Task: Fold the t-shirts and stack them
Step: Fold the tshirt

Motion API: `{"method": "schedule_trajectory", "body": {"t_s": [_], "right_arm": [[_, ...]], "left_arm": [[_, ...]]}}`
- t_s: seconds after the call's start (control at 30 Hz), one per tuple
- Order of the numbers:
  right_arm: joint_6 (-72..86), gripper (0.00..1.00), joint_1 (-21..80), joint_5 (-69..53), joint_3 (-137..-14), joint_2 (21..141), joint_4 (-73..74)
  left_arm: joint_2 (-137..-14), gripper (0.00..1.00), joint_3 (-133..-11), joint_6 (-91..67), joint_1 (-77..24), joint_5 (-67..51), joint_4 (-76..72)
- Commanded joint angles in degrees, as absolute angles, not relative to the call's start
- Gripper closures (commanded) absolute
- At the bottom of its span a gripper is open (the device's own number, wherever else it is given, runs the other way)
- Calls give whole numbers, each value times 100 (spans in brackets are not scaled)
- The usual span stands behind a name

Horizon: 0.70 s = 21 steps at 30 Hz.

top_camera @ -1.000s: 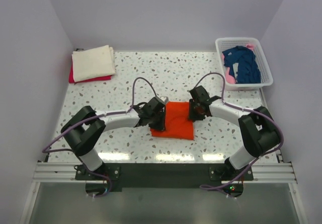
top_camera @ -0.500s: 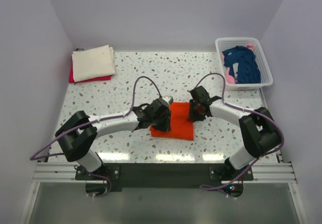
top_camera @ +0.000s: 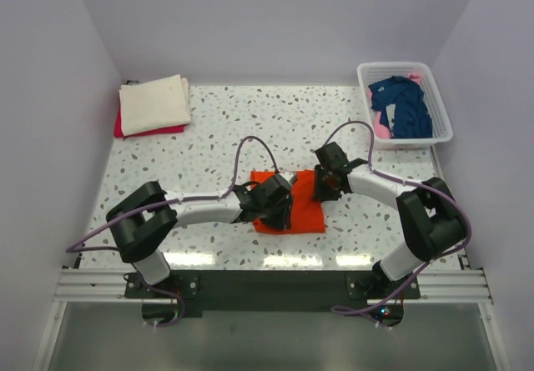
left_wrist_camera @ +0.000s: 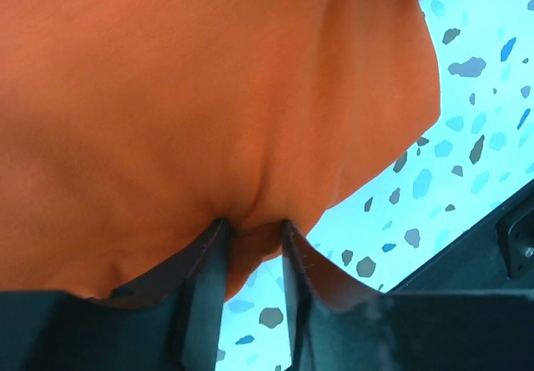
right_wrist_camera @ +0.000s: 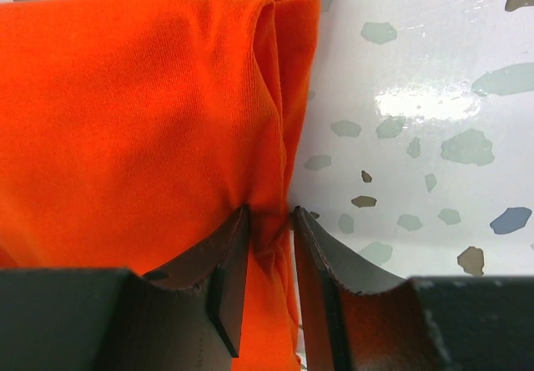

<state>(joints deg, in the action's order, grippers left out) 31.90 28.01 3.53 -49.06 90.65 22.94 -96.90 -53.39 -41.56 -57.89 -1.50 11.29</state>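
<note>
A bright orange t-shirt (top_camera: 307,213) lies folded in the middle of the table between my two arms. My left gripper (top_camera: 279,208) sits over its left half and is opening around a bunched fold of orange cloth (left_wrist_camera: 250,96), which fills the gap between the fingers (left_wrist_camera: 204,271). My right gripper (top_camera: 322,189) is at the shirt's right edge, shut on the doubled orange hem (right_wrist_camera: 275,96). A folded cream t-shirt (top_camera: 154,102) rests on a red one (top_camera: 119,126) at the back left. A navy t-shirt (top_camera: 405,108) lies crumpled in the basket.
The white lattice basket (top_camera: 415,142) stands at the back right, with something pink (top_camera: 382,126) beside the navy cloth. Grey walls close in the speckled table (top_camera: 250,121) on three sides. Cables loop above both forearms.
My left gripper has moved right and toward the near edge, over the orange shirt, with cloth in it. The right gripper has stayed put.
</note>
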Motion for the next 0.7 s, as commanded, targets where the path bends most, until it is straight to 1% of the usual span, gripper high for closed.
{"method": "schedule_trajectory", "body": {"t_s": [0.0,0.03,0.07,0.1,0.13,0.2,0.23,0.27,0.33,0.5,0.67], "right_arm": [[3085,68,2804,466,-5089,8868,2593],[3059,67,2795,466,-5106,8859,2601],[3050,66,2786,466,-5124,8859,2628],[3041,66,2795,440,-5159,8859,2645],[3024,64,2795,431,-5159,8859,2654],[3006,61,2795,413,-5168,8824,2663],[3006,60,2795,404,-5168,8816,2654],[2997,59,2795,387,-5177,8807,2654],[2980,57,2795,378,-5194,8815,2654],[2927,49,2795,308,-5247,8807,2646],[2900,47,2795,255,-5282,8745,2637]], "left_arm": [[-9222,62,-5449,-4175,-5757,316,1590],[-9072,59,-5467,-4175,-5722,360,1669],[-8914,52,-5467,-4166,-5565,386,1740],[-8581,49,-5423,-4175,-5450,378,1836],[-8395,44,-5362,-4175,-5310,343,1863],[-7922,38,-5081,-4149,-4809,177,1855],[-7815,34,-4984,-4122,-4634,97,1820],[-7709,32,-4844,-4052,-4301,-121,1811],[-7699,27,-4755,-3991,-4035,-464,1784],[-7857,20,-4702,-3771,-3297,-1124,1626],[-8357,18,-4746,-3586,-2953,-1844,1363]]}}
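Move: The left fingertips are at the folded t-shirt's near edge, with a small gather between them. The middle of its left edge, which they go for next, lies about 7 cm ahead and 8 cm left; the far-left corner is some 15 cm ahead and 9 left, the near-right corner about 11 cm right, level. The right fingers straddle the t-shirt's right edge, its near-right corner roughly 10 cm back and 2 right of them. The left hand opens wide and comes free of the cloth at the near edge, arcing left and forward about 15 cm over the t-shirt towards its left edge, first rising some 8 cm and then sinking again to end about 5 cm higher than it began, while it turns roughly 20 degrees counter-clockwise. The right hand stays at the right edge, parting its fingers part way to release the pinched layers, the inner fingertip still at the cloth and the outer one clear of the edge. ##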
